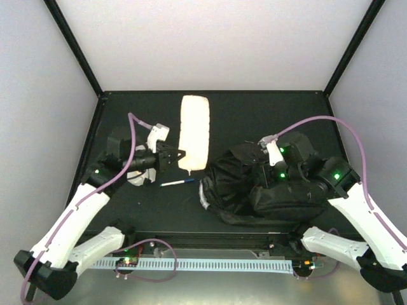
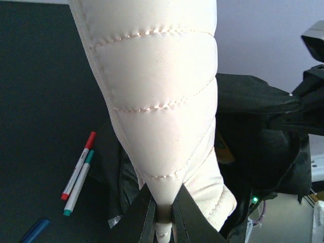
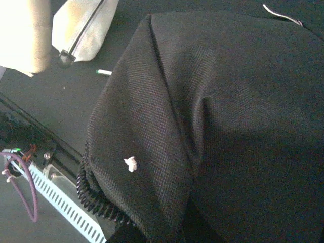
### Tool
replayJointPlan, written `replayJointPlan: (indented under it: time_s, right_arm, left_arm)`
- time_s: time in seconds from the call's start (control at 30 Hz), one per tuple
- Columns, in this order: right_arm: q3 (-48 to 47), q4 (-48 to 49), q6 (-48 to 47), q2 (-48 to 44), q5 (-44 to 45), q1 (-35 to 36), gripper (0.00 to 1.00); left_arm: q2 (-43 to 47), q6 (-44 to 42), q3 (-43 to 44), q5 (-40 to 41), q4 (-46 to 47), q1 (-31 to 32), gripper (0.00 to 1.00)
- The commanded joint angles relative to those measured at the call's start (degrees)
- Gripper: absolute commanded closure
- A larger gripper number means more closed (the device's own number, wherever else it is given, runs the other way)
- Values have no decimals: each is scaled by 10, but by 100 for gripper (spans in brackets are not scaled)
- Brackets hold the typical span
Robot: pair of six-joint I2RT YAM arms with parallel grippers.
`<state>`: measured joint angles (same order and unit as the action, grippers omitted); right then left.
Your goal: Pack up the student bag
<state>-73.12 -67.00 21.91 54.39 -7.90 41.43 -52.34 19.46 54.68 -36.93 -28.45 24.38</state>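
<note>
The student bag [image 1: 254, 187], a large black fabric backpack, lies crumpled at the right of the dark table; its cloth [image 3: 212, 116] fills the right wrist view, with zipper teeth along its lower edge. My right gripper [image 1: 272, 180] sits on top of the bag. Its fingers are hidden under a fold of cloth that bunches toward them, shut on the fabric. My left gripper [image 2: 164, 215] is shut on the narrow end of a long cream quilted case [image 2: 157, 101], held up left of the bag [image 2: 263, 126]. From above, the case [image 1: 194, 130] stretches toward the back.
A whitish zipped pouch [image 3: 81, 25] lies under the left arm [image 1: 137, 175]. A red-capped pen [image 2: 80, 164] and a teal-capped pen [image 2: 77, 188] lie side by side. A blue-tipped pen [image 1: 177, 183] lies near the bag. A white perforated rail [image 1: 210, 264] runs along the front edge.
</note>
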Motion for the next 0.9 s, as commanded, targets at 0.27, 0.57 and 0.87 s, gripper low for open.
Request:
replayJointPlan:
  time_s: [0.27, 0.57, 0.87]
  right_arm:
    - [-33, -53, 27, -14, 49, 1, 97]
    - [-50, -81, 24, -14, 113, 0, 97]
    - [-16, -16, 19, -4, 123, 0, 97]
  left_arm:
    - [17, -42, -12, -11, -11, -2, 98]
    - [-88, -56, 38, 58, -109, -5, 99]
    - [-33, -111, 40, -88, -111, -2, 98]
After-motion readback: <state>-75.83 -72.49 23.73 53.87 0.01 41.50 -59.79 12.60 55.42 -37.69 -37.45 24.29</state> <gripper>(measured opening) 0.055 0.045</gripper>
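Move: The left hand already holds the cream pencil case by its near end, well above the table. The bag's mouth lies about 16 cm to its right, some 2 cm back and 17 cm lower. The blue pen lies 2 cm ahead and 1 cm left, the red and green pens about 5 cm ahead and 8 cm right, all some 28 cm below. From the right hand, gripping the bag's upper edge, the mouth is 9 cm left, 3 cm ahead and 15 cm down. Still pinching the pencil case, the left hand hovers, then sinks about 8 cm with a small forward swing, and finally eases back and slightly up. Its fingers tip some 10 degrees further down, bringing the case nearer the bag's mouth level. The right hand keeps its grip on the bag's edge and draws it about 3 cm to the right. ##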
